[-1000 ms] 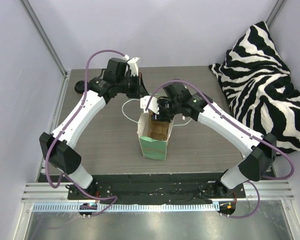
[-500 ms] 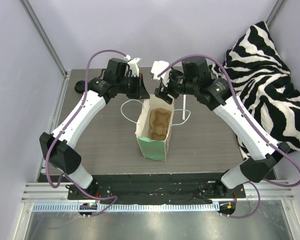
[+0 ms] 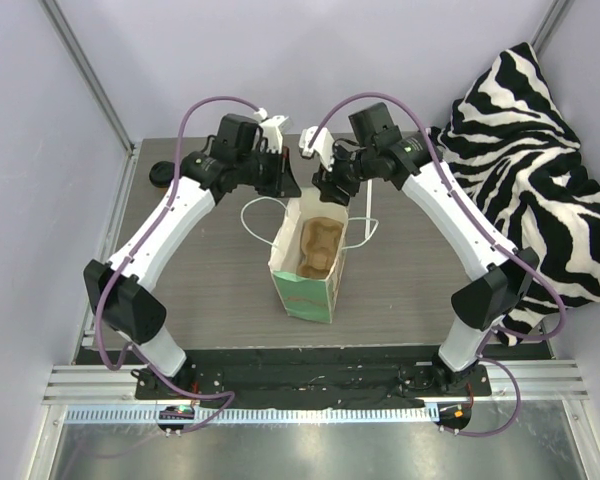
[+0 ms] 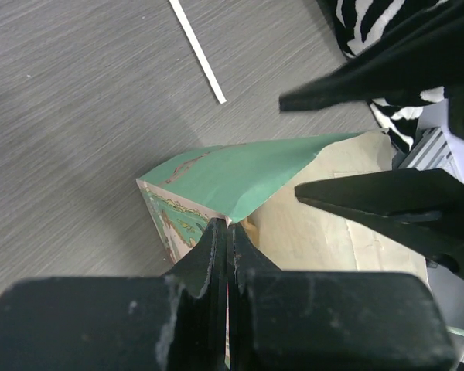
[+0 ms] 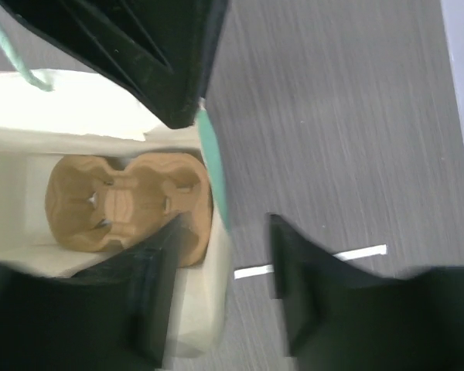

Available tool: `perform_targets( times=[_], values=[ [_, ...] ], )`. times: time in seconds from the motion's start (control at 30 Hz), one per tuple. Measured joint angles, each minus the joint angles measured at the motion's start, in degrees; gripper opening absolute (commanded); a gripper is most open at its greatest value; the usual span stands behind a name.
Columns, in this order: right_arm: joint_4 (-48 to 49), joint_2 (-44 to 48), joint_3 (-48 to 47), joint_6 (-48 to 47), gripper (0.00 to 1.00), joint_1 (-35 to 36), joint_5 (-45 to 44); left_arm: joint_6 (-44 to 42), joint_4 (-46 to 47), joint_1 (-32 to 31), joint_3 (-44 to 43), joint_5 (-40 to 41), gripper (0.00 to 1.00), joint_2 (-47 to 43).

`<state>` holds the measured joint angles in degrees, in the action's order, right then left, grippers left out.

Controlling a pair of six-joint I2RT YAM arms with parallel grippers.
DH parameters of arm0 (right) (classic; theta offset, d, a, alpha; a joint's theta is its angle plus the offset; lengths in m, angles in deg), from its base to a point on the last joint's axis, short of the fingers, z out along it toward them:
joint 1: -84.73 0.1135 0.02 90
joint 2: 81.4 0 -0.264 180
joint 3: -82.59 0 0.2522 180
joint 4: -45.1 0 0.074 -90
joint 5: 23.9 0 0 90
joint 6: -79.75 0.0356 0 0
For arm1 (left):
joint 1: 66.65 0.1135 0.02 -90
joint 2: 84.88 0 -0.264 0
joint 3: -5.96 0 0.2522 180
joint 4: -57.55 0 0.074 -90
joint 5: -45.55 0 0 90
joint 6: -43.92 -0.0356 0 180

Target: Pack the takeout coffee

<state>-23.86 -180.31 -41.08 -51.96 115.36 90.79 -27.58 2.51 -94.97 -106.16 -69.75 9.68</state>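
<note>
The mint-green paper bag [image 3: 302,292] stands upright mid-table with the brown pulp carrier [image 3: 320,248] lying at its bottom. My left gripper [image 3: 289,189] is shut on the bag's back rim [image 4: 240,174], a thin edge of paper pinched between its fingers [image 4: 226,232]. My right gripper [image 3: 326,188] hovers open over the same rim; in its wrist view one finger [image 5: 158,286] hangs over the bag's inside near the carrier [image 5: 124,201] and the other is outside it. A small dark round thing [image 3: 161,175], probably the takeout coffee's lid, sits at the far left, half hidden by my left arm.
The bag's white string handles [image 3: 252,214] stick out in the air on both sides of it. A zebra-striped cushion [image 3: 530,170] fills the back right corner. Purple-grey walls close in the table on the left and the back.
My right gripper rose out of the bag, leaving the carrier inside, and now hovers at the back rim next to the left gripper. The left grip is unchanged.
</note>
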Motion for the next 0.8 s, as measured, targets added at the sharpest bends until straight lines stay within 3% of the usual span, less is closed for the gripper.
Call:
perform_targets(
  times=[0.03,0.07,0.13,0.17,0.23,0.27,0.3,0.43,0.6,0.8],
  values=[
    [-0.7,-0.3,-0.3,-0.5,0.32,0.0,0.3,-0.3,-0.1,-0.1,-0.2,0.0,0.04,0.1],
    [-1.5,-0.7,-0.7,-1.1,0.16,0.0,0.8,-0.8,-0.3,-0.2,-0.4,0.0,0.11,0.2],
    [-3.2,-1.2,-1.8,-2.4,0.02,0.0,1.6,-1.7,-1.1,-0.3,-1.3,0.0,0.22,0.5],
    [-3.7,-1.3,-2.1,-3.0,0.01,-0.1,1.8,-2.3,-1.8,-0.3,-2.2,0.0,0.38,0.9],
    [-4.4,-1.3,-2.4,-3.5,0.01,-0.3,2.0,-3.3,-3.1,0.4,-4.4,-0.4,0.58,1.6],
    [-4.7,-1.3,-2.5,-3.5,0.01,-0.4,2.1,-3.4,-4.2,1.5,-6.5,-1.2,0.82,2.2],
    [-4.8,-1.3,-2.5,-3.5,0.01,-0.5,2.1,-3.8,-4.5,3.3,-8.2,-1.8,0.97,2.7],
    [-5.2,-1.3,-2.5,-3.3,0.01,-1.1,1.9,-5.2,-5.8,14.9,-17.2,-1.5,1.00,5.2],
    [-5.0,-1.3,-2.5,-2.1,0.01,-1.5,1.3,-10.3,-8.3,30.8,-30.4,4.8,0.99,12.7],
    [-4.6,-1.2,-2.1,-1.2,0.01,-1.9,0.9,-16.1,-13.3,38.2,-37.3,12.3,1.00,25.7]
  ],
)
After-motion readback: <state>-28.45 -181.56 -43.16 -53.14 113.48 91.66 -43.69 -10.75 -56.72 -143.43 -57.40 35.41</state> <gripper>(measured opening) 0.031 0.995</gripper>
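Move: From the left hand, shut on the bag's far rim, the lidded coffee cup stands about 36 cm to its left, 20 cm ahead and 22 cm below; the bag's middle lies some 10 cm back, 5 right and 15 down. The open right hand straddles the bag's far right corner, with the bag's middle about 10 cm back, 5 left and 15 below. From there the cup carrier lies 8 cm back, 4 left and 20 down, the straw 9 ahead, 7 right and 28 down. The right hand shuts its fingers on the rim at the bag's far right corner and keeps the pinch, easing barely over a centimetre to the right, while the left opens wide and lets go of the far rim. The left hand then swings about 34 cm left and nearly 20 cm forward towards the coffee cup, turning some 40 degrees counter-clockwise and arcing up about 8 cm before sinking back to its starting height, still clear of the cup. ##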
